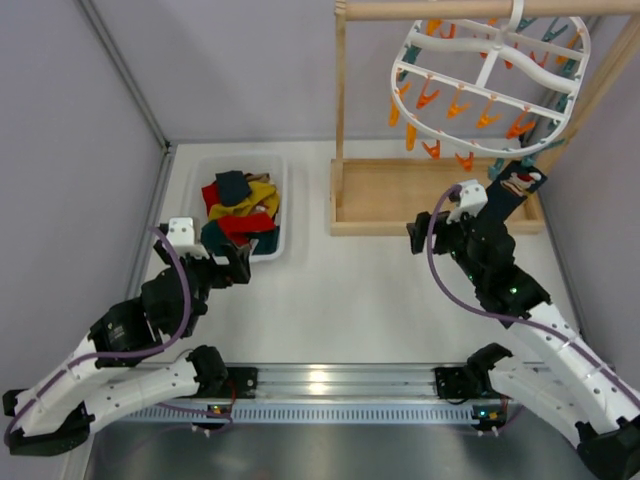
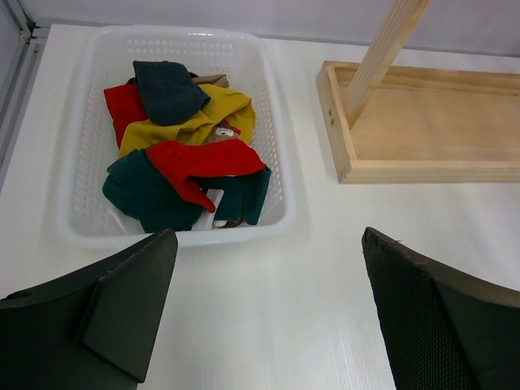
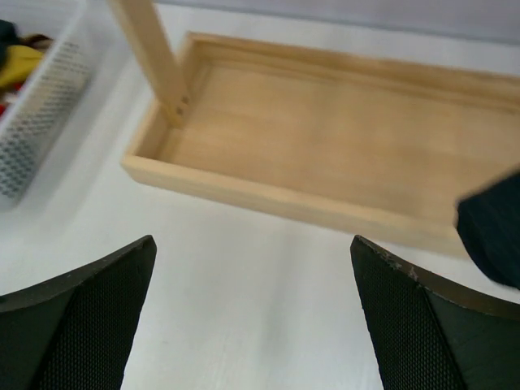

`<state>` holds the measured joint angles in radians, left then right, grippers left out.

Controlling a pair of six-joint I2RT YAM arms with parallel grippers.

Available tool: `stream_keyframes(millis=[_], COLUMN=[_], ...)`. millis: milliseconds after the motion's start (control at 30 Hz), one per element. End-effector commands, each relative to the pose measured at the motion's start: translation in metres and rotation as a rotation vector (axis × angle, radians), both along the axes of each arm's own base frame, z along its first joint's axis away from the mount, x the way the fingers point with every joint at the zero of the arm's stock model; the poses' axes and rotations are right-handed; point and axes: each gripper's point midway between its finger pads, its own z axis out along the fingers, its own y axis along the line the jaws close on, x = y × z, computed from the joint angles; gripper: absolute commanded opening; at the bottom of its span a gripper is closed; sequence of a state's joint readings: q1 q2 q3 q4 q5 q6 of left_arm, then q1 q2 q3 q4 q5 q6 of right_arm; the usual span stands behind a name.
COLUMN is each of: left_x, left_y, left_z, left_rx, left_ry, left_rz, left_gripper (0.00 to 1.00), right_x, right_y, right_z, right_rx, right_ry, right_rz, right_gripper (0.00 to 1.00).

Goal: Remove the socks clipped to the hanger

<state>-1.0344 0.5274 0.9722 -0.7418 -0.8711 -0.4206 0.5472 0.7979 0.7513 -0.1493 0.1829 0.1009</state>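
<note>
The white hanger [image 1: 399,72] with orange and teal clips hangs from the wooden rod at the top right. One dark sock [image 1: 516,192] dangles from its near rim, and it shows at the right edge of the right wrist view [image 3: 491,236]. My right gripper [image 1: 462,222] [image 3: 253,244] is open and empty, just left of that sock, above the table in front of the wooden tray. Other socks [image 1: 240,205] [image 2: 187,154], red, mustard, teal and navy, lie in the white basket [image 1: 277,238] [image 2: 276,218]. My left gripper [image 1: 233,262] [image 2: 268,244] stands open and empty just in front of the basket.
The wooden stand's tray [image 1: 400,195] [image 2: 422,122] [image 3: 325,138] sits right of the basket, with posts [image 1: 340,100] rising to the rod [image 1: 450,9]. Grey walls close the left, back and right sides. A metal rail [image 1: 330,385] runs along the near edge.
</note>
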Motion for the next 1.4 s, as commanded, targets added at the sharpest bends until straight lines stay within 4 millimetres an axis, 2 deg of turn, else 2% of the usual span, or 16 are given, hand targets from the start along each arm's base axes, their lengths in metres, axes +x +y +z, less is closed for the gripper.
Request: stream_keyframes(millis=[0,200,367,467,567,633,667,700,733,767,800,867,1100,1300,1333,1367], left_x=[0.002,0.003,0.003,0.002,0.002,0.001,0.001,0.000,0.001,0.001,0.001,0.002,0.004,0.005,0.006,0.006], left_y=[-0.008,-0.016,-0.021,-0.024,-0.024,-0.024,-0.025,-0.027,-0.028,-0.028,-0.030,-0.033,-0.037,-0.037,-0.038,-0.039], left_z=[-0.003,-0.006,-0.008,-0.009,-0.009,-0.010,-0.010,-0.011,-0.012,-0.012,-0.014,-0.016,-0.021,-0.022,-0.021,-0.021], left_rx=[0.012,0.026,0.034,0.035,0.033,0.032,0.035,0.033,0.038,0.042,0.048,0.061,0.089,0.090,0.090,0.089], left_ry=[0.011,0.031,0.041,0.045,0.044,0.045,0.048,0.050,0.053,0.055,0.059,0.067,0.083,0.086,0.087,0.088], left_rz=[-0.021,-0.044,-0.066,-0.082,-0.086,-0.093,-0.099,-0.106,-0.109,-0.110,-0.114,-0.121,-0.126,-0.121,-0.121,-0.120], left_gripper=[0.99,0.99,0.99,0.99,0.99,0.99,0.99,0.99,0.99,0.99,0.99,0.99,0.99,0.99,0.99,0.99], right_x=[-0.014,-0.021,-0.040,-0.036,-0.017,0.006,0.014,0.028,0.035,0.038,0.041,0.044,0.055,0.057,0.055,0.052], right_y=[-0.056,-0.160,-0.194,-0.207,-0.212,-0.201,-0.214,-0.194,-0.201,-0.199,-0.181,-0.184,-0.159,-0.150,-0.148,-0.143], right_z=[-0.029,-0.033,-0.023,-0.020,-0.025,-0.024,-0.037,-0.033,-0.026,-0.023,-0.020,-0.016,-0.018,-0.023,-0.024,-0.023], right_rx=[0.020,0.074,0.171,0.153,0.100,0.100,0.095,0.134,0.170,0.180,0.199,0.193,0.157,0.188,0.199,0.215], right_ry=[0.119,0.053,-0.084,-0.103,-0.078,-0.081,-0.041,-0.060,-0.142,-0.183,-0.212,-0.275,-0.323,-0.301,-0.299,-0.307], right_rz=[-0.182,-0.669,-0.863,-0.928,-0.925,-0.803,-0.816,-0.661,-0.628,-0.581,-0.456,-0.436,-0.257,-0.211,-0.206,-0.190], right_gripper=[0.99,0.99,0.99,1.00,1.00,1.00,0.99,1.00,0.99,0.99,0.98,0.97,0.88,0.53,0.27,0.19])
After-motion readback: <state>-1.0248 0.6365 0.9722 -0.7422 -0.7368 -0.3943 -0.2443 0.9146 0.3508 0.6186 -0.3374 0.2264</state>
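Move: The sock, still clipped to the hanger's front right, has its middle about 8 cm ahead and 17 cm to the right of my empty right hand, roughly level with it. The hanger's middle is some 20 cm ahead, 12 cm right and 13 cm higher than that hand; the wooden tray lies about 20 cm ahead, 5 cm right and 25 cm below. From my left hand the sock is roughly 65 cm right, 16 cm ahead, slightly lower. I sweep my open right hand over 20 cm to the right, drawing back and sinking a little as it turns about 50 degrees clockwise. Then I push forward past the sock's lower end, come back left some 6 cm while turning back and tipping the fingers up, and close them around that end. My left hand, open, drifts about 4 cm right and down. ##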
